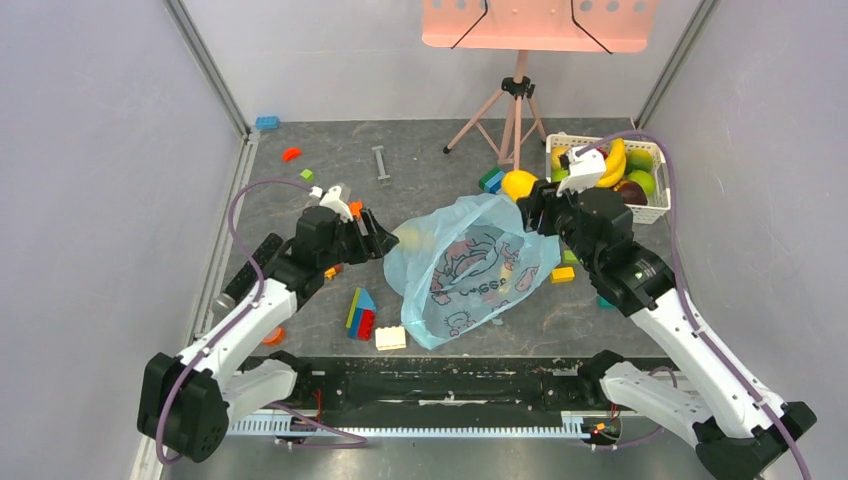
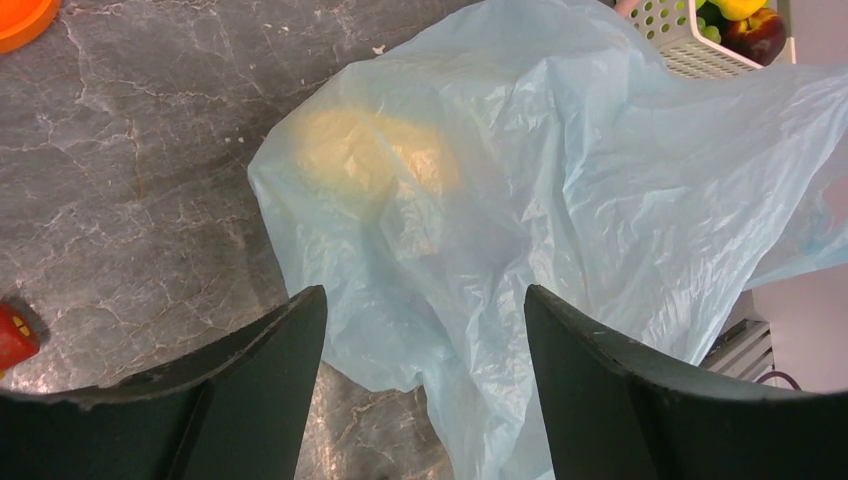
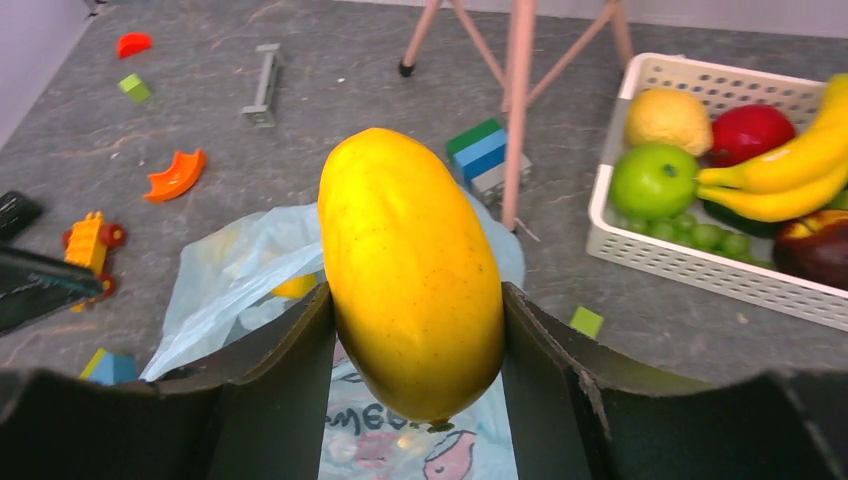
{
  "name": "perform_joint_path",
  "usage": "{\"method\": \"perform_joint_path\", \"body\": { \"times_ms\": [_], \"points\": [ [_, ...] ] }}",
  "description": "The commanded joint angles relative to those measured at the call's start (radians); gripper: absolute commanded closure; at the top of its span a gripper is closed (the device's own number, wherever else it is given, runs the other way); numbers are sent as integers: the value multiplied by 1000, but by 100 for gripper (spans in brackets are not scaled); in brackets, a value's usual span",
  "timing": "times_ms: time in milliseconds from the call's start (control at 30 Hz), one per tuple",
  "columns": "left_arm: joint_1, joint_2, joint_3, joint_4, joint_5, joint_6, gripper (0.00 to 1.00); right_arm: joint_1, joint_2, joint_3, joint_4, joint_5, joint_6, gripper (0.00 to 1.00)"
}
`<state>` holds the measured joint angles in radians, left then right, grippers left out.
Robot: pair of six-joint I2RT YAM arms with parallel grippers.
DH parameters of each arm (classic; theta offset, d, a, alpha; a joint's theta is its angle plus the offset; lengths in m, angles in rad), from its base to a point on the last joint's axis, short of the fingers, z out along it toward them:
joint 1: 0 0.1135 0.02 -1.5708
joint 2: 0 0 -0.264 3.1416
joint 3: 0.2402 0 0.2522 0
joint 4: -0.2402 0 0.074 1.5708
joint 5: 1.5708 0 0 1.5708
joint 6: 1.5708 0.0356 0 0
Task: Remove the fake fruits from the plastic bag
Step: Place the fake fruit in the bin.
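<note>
The light-blue plastic bag [image 1: 470,268] with its cartoon print lies mid-table. A yellow fruit [image 2: 370,160] shows dimly through the bag's film near its left end. My right gripper [image 3: 418,300] is shut on a yellow oblong fruit [image 3: 410,270] and holds it above the bag's far right edge; it also shows in the top view [image 1: 519,184]. My left gripper [image 2: 425,300] is open, its fingers above and just beside the bag's left end, touching nothing that I can see. The bag also shows in the right wrist view [image 3: 240,280].
A white slotted basket [image 1: 655,212] at the back right holds bananas, apples and other fruits. A pink tripod [image 1: 515,115] stands behind the bag. Coloured blocks [image 1: 362,313] and small toys lie scattered around the bag.
</note>
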<state>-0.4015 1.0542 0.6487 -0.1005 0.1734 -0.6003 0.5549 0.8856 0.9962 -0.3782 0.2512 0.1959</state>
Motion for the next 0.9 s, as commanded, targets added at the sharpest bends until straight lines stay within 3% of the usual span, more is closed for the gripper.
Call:
{"method": "perform_joint_path", "body": {
  "times_ms": [0, 267, 700, 867],
  "points": [
    [-3, -47, 19, -50, -8, 32, 21, -27, 23, 124, -52, 114, -34, 63],
    [-3, -62, 54, -117, 31, 47, 20, -130, 130, 198, -82, 186, -68, 64],
    [-3, -64, 93, -212, 62, 92, 20, -564, 422, 209, 94, -151, -43, 66],
    [-2, -63, 89, -218, 59, 94, 20, -643, 580, 261, 170, -166, -15, 67]
  ]
}}
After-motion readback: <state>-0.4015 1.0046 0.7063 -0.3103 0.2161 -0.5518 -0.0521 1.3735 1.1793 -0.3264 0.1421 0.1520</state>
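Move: The bin that the held yellow fruit is bound for has its middle about 21 cm ahead of the right hand, 25 cm to its right and some 30 cm below. Lower down too, the bag lies about level with the hand and 6 cm left, the tripod's near foot 16 cm ahead and 5 cm right, and a green block 4 cm ahead and 16 cm right. From the left hand the bin is roughly 23 cm ahead, 48 cm right and 15 cm below. The yellow fruit, still pinched in the right fingers, is carried right and forward towards the bin, some 20 cm in all, first rising about 3 cm, then sinking about 11 cm. On the way the wrist swings clockwise nearly 30 degrees and tips down about 15. The empty left hand, fingers staying wide open, eases back a few centimetres. ##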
